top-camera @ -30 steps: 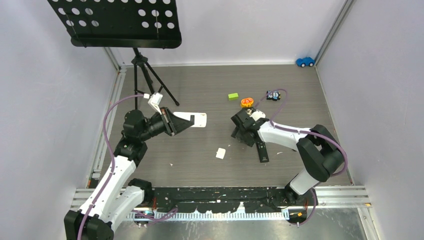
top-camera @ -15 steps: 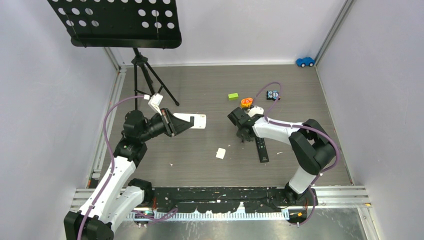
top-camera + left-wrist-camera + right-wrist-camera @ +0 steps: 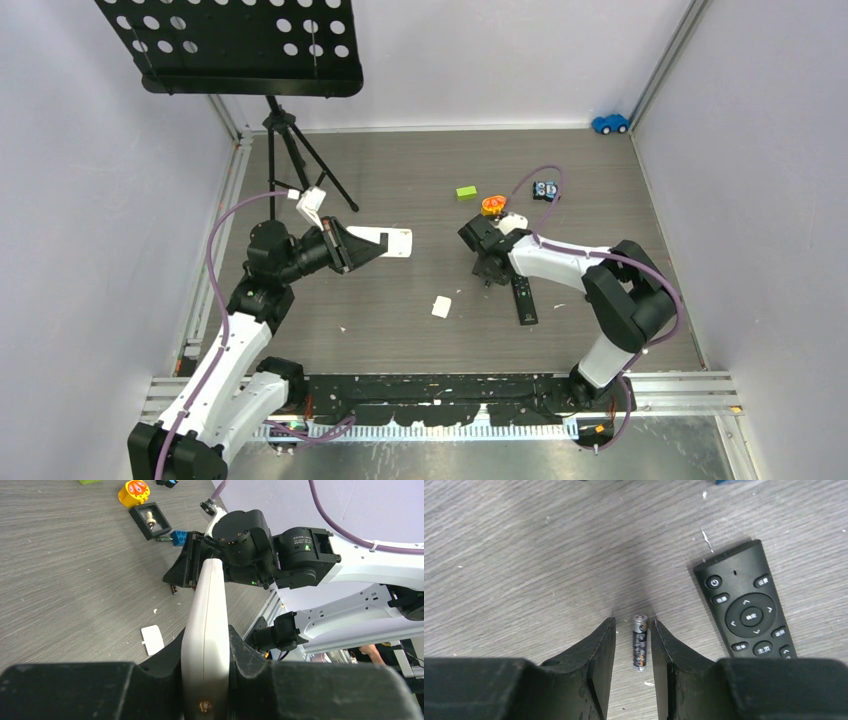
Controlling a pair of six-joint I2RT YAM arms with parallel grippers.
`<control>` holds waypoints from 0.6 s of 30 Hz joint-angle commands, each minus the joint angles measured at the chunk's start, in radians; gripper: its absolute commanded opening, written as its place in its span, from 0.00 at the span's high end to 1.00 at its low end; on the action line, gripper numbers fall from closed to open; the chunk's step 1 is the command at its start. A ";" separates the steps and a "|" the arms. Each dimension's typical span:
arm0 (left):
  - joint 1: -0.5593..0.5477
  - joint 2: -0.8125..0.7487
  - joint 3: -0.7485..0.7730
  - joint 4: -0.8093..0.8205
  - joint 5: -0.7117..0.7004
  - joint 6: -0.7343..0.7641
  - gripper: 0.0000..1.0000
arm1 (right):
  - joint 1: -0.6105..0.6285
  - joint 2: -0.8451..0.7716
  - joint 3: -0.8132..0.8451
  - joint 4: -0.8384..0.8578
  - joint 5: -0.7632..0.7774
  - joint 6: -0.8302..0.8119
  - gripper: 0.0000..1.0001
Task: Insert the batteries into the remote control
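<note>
My left gripper is shut on the near end of a white remote control, held flat above the table; the same remote points right in the top view. A slim dark battery with a silver cap lies on the wooden table. My right gripper is lowered over it and open, one finger on each side, the right finger very close to it. In the top view the right gripper hides the battery.
A black remote lies face-up just right of the right gripper. A white battery cover lies mid-table. Behind are an orange toy, a green block, a small blue toy, a blue car and a tripod stand.
The right arm's elbow has swung left and back, while its gripper stays low beside the black remote. The left arm and white remote have not moved.
</note>
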 commanded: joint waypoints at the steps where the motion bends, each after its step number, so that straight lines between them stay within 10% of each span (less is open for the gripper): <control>1: -0.002 -0.015 0.012 0.024 -0.008 0.020 1.00 | -0.003 -0.025 -0.053 -0.079 -0.043 -0.004 0.64; 8: -0.001 -0.018 0.006 0.024 -0.008 0.007 1.00 | 0.003 -0.031 -0.067 -0.061 0.000 0.015 0.97; 18: -0.002 -0.011 -0.060 0.222 0.001 -0.210 1.00 | 0.127 -0.398 -0.024 0.036 0.152 -0.061 1.00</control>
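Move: The last battery lies on the table almost between the right hand's open fingers, about 1 cm back, 1 cm to the right and 1 cm below. The black remote's middle is some 9 cm to this hand's right and 3 cm back. The blue brick is about 11 cm right and 7 cm ahead, and the white battery cover about 10 cm left and 6 cm back. From the left hand the battery lies roughly 24 cm right, 5 cm ahead and 25 cm below. Back and slightly right, skimming level over the table by about 1 cm each, the right hand brings its part-open fingers around the battery and shuts them, pinching it by its sides. It then lifts the battery about 5 cm, easing a further centimetre or so back, the fingertips tipping slightly forward and up. ##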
